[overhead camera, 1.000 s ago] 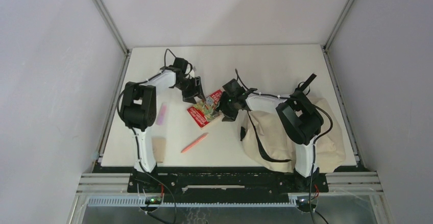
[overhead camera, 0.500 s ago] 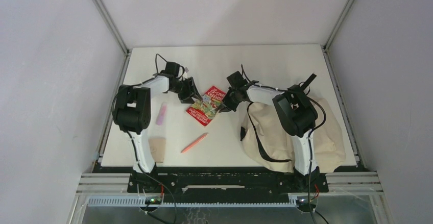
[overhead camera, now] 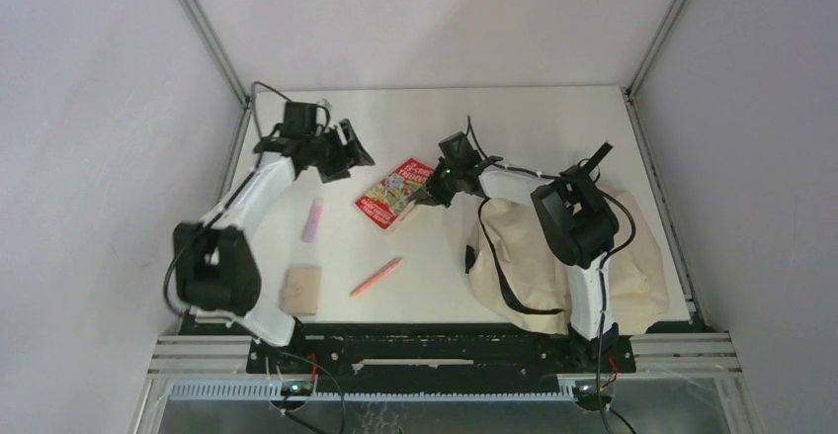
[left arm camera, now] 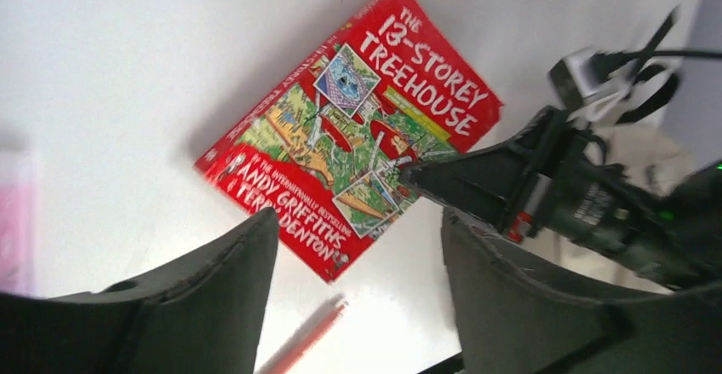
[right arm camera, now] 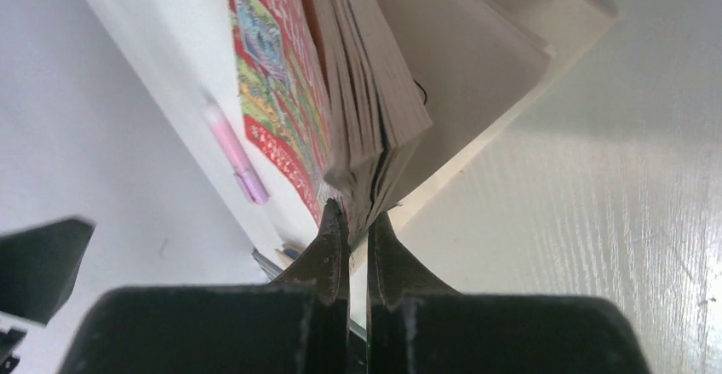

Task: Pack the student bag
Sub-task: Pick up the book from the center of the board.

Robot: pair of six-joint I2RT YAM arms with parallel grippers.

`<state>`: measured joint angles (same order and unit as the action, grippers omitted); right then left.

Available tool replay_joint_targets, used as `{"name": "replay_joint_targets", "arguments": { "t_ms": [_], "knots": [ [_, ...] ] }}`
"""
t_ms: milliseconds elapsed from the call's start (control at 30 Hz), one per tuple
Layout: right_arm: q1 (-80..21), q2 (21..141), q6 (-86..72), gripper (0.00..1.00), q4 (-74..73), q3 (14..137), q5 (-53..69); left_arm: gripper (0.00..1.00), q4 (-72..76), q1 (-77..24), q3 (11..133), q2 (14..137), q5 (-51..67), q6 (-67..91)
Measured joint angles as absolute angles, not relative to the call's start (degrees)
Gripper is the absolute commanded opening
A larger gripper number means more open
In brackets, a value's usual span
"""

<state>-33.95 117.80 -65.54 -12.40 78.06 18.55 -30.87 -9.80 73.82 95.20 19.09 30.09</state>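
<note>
The cream student bag (overhead camera: 642, 256) lies slumped at the right front of the table, partly under my right arm. A red paperback book (overhead camera: 395, 193) lies mid-table, its cover (left arm camera: 358, 127) facing up. My right gripper (overhead camera: 427, 195) is shut on the book's near right edge; the wrist view shows the jaws (right arm camera: 356, 212) pinching the cover and fanned pages (right arm camera: 375, 76). My left gripper (overhead camera: 351, 152) is open and empty, held above the table to the left of the book. In its own view the left gripper (left arm camera: 358, 221) has the book just past its jaws.
A pink marker (overhead camera: 312, 219) lies left of the book. An orange pencil (overhead camera: 377, 276) lies nearer the front edge, and a tan block (overhead camera: 300, 289) sits at the front left. White walls close in the table on the left, back and right.
My right gripper has shut on the book's long edge. The left arm has swung back to the left, away from the book, with its jaws a little wider.
</note>
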Motion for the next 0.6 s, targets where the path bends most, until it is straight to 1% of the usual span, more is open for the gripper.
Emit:
{"name": "replay_joint_targets", "arguments": {
  "t_ms": [67,100,167,300,467,600],
  "knots": [
    [-33.5,116.5,-66.2,0.0,-11.6,77.5,18.5,0.85,-31.0,-8.5,72.0,88.1,17.6,31.1],
    [-33.3,115.9,-66.4,0.0,-11.2,77.3,18.5,0.89,-31.0,-7.8,70.9,84.9,16.9,31.6],
    [-32.8,114.8,-67.1,0.0,-10.2,77.1,18.6,0.91,-30.7,-6.6,68.2,79.7,15.9,32.6],
    [-31.9,112.4,-68.6,0.0,-7.8,76.3,19.3,0.99,-28.7,-6.3,60.6,73.6,15.6,35.2],
    [-30.6,110.3,-70.5,0.0,-3.8,75.2,21.8,1.0,-19.4,-6.3,42.3,65.3,17.2,42.3],
    [-29.8,109.9,-71.3,0.0,-1.9,74.8,23.8,1.0,-14.9,-6.3,37.6,63.3,18.5,44.1]
  ]
}}
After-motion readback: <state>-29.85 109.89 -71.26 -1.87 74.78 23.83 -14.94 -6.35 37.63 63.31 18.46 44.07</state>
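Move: The book is pinched at its right-hand edge by the right fingers, its middle about 6 cm to that hand's left, 1 cm farther out and 1 cm lower. From the right hand the orange pencil lies some 18 cm back and 9 cm left, the bag about 16 cm back and 34 cm right. From the left hand the book's middle is about 6 cm right, 1 cm back and 10 cm below; the pink marker is 7 cm back and 14 cm left. Keeping its shut pinch on the book's right-hand edge, the right hand lifts it about 8 cm and carries it some 3 cm forward, rolling so that the hand's left side rises a little over 10 degrees. The empty left hand backs away from the book by about 10 cm towards its base and a little left, first rising some 6 cm and then sinking past its starting height, while it turns about 15 degrees counter-clockwise and spreads its fingers fully. ##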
